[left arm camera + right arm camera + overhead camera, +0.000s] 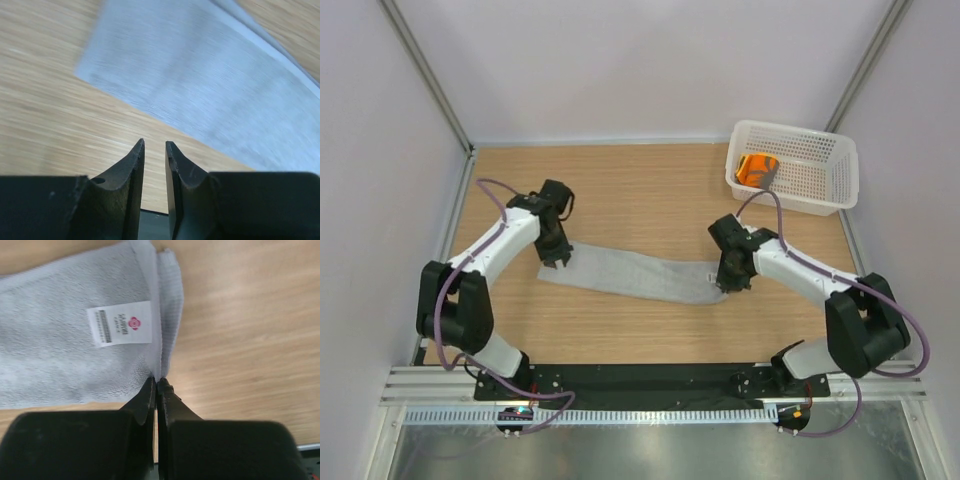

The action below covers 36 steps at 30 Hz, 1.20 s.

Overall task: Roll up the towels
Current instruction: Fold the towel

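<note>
The light-grey towel (630, 272) lies as a long flat strip across the middle of the wooden table. My right gripper (723, 287) is at its right end, shut on the towel's edge (165, 340), next to the white tag (120, 323). My left gripper (558, 262) is at the strip's left end. In the left wrist view it (155, 144) stands narrowly open over bare wood, with nothing between the fingers and the grey towel (210, 75) just ahead. The orange towel (757, 168) lies bunched in the basket.
A white perforated basket (815, 195) stands at the back right corner of the table. Enclosure walls and metal posts bound the table on the left, back and right. The arm bases sit on a black rail at the near edge.
</note>
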### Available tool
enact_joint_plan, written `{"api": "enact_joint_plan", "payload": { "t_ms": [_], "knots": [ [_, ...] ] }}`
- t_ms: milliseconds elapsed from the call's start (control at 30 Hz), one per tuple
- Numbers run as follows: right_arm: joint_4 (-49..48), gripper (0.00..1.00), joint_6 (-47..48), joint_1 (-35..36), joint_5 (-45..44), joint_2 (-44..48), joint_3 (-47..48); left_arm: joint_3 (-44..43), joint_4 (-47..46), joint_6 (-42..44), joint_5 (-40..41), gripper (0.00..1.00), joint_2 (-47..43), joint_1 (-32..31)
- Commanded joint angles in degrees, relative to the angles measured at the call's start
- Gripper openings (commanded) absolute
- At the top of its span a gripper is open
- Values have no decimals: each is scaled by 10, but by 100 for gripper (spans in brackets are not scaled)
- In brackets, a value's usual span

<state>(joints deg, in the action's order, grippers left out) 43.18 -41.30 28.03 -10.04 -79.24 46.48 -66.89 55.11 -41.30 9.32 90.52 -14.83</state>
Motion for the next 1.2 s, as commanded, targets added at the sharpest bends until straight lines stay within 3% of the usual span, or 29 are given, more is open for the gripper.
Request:
{"api": "enact_joint_plan", "payload": {
  "t_ms": [0,200,433,567,800,1167],
  "knots": [
    [37,1,66,-2,-61,-56,98,-31,7,-68,-9,24,-24,-81],
    [42,1,121,-34,-105,-141,197,-70,-53,-98,-27,20,29,-203],
    [40,1,138,-54,-101,-167,234,-155,-115,-109,-76,14,157,-277],
    [31,1,134,-54,-89,-152,212,-198,-121,-123,-72,12,211,-297],
    [36,1,140,-55,-84,-143,201,-198,-126,-135,-56,5,255,-301],
    [38,1,147,-68,-89,-155,215,-185,-99,-145,-16,2,203,-302]
  ]
}}
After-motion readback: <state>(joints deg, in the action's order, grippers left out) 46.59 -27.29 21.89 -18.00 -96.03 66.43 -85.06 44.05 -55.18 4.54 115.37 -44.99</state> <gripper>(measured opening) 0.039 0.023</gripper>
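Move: From the left hand, empty and close to the towel's left end, the folded towel's middle lies about 21 cm to the right, level fore and aft and some 6 cm lower. The right hand already pinches the near corner at the towel's right end; from it the towel's middle lies roughly 24 cm left and 3 cm ahead, the white label about 4 cm ahead and 3 cm left, both some 2 cm lower, and the white basket's middle some 37 cm ahead and 19 cm right. The left hand sweeps about 24 cm to the right along the towel, first rising a couple of centimetres, then sinking to some 5 cm below its start just inside the near edge at the towel's middle, while it turns roughly 20 degrees clockwise and its part-open fingers shut; whether they touch the cloth can't be made out. Meanwhile the right hand keeps its pinch on the corner and carries it about 10 cm forward, a little up and to the right, eases back about 1 cm and then holds there. ##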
